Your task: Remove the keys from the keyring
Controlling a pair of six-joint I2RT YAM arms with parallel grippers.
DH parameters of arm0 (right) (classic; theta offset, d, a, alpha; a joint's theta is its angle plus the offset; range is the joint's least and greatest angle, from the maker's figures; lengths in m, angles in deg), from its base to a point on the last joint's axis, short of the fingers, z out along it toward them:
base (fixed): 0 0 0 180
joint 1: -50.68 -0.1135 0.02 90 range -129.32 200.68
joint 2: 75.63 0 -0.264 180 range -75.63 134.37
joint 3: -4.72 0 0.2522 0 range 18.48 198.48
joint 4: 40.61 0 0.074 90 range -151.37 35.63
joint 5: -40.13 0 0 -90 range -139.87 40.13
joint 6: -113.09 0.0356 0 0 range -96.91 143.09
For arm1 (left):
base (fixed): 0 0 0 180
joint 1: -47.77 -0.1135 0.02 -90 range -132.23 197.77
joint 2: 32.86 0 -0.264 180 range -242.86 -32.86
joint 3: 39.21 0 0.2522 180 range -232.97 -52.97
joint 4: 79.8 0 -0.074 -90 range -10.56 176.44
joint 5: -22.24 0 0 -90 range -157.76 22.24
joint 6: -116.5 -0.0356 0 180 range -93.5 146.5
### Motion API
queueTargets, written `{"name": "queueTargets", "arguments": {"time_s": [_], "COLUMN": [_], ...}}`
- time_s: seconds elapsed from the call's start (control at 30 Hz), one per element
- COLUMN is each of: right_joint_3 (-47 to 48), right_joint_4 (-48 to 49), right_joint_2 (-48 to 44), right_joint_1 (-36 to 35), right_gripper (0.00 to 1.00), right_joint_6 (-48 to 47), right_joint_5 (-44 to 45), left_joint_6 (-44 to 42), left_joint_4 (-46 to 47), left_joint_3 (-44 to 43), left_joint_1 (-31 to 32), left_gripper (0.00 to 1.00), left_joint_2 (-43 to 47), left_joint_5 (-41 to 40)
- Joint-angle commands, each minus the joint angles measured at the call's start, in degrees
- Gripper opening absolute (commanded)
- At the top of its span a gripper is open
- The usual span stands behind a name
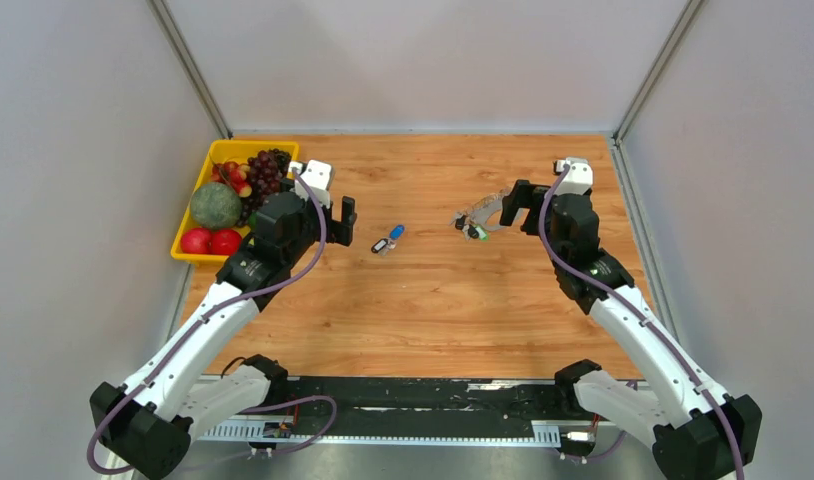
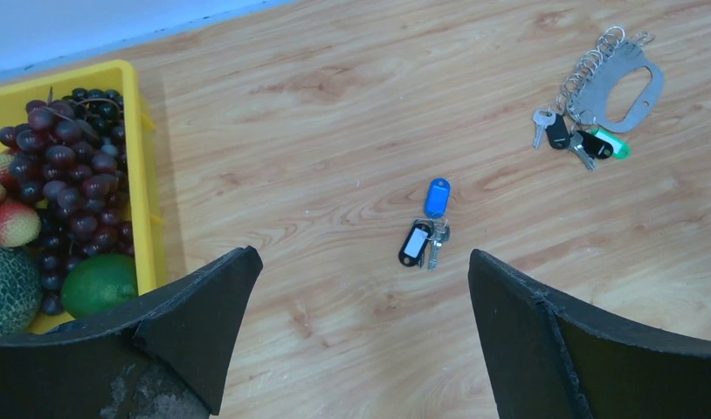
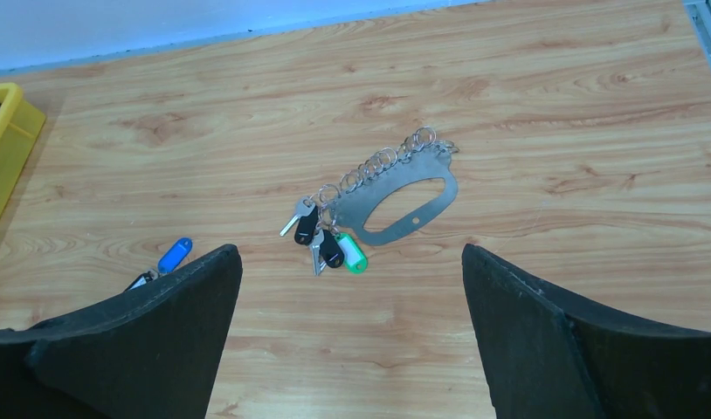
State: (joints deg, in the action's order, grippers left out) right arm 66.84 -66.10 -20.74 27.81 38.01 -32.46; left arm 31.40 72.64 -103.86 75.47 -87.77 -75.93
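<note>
The keyring (image 1: 480, 215) is a flat silvery plate with an oval cut-out and a row of small rings, lying right of centre on the wooden table. Black-headed keys (image 3: 308, 229) and a green tag (image 3: 353, 255) hang at its near end. A separate bunch lies at mid-table: a blue key (image 2: 437, 197) tag, a black-and-white one (image 2: 414, 243) and a small silver key. My left gripper (image 1: 343, 222) hovers open just left of that bunch (image 1: 388, 241). Just right of the keyring, my right gripper (image 1: 514, 207) is open. Neither holds anything.
A yellow tray (image 1: 199, 180) at the back left holds grapes, a melon, red fruit and a lime. Grey walls enclose the table on three sides. A metal rail (image 3: 708, 26) runs along the right edge.
</note>
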Motion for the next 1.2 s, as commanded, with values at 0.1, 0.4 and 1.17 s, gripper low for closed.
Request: {"name": "queueTargets", "arguments": {"time_s": [0.1,0.4,1.17], "right_joint_3": [-0.78,-3.44,9.13], "right_joint_4": [-0.52,-3.16,4.30], "right_joint_2": [-1.85,-2.59,32.83], "right_joint_1": [0.16,0.20,-0.95], "right_gripper": [1.00,1.00,0.53], "right_joint_6": [3.63,4.64,2.37], "right_joint_5": [1.67,-0.95,-7.37], "left_joint_6": [-2.49,-2.29,-1.11], "left_joint_4": [1.57,0.36,-0.84], "left_joint_3": [-1.15,-2.18,-3.31], "left_joint_1": [0.13,0.07,0.13], "left_gripper": [1.00,1.00,1.00], "left_joint_2": [-1.21,-1.93,-2.27], "left_joint_5": [1.98,3.23,4.32]}}
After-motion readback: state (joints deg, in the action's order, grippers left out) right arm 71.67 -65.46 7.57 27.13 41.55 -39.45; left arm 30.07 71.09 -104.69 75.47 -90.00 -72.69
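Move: The bunch of keys and tags hanging on the metal plate's near-left end lies about 7 cm ahead and 9 cm to the left of the right hand, some 24 cm below it. The plate's middle is about 12 cm ahead and 3 cm left, and the loose keyring with the blue tag is roughly 5 cm ahead and 27 cm left, both equally low. From the left hand the bunch lies about 8 cm ahead and 25 cm right, some 25 cm down. The right hand drops about 14 cm, easing left and forward towards the key bunch, tipping down while half closing. ##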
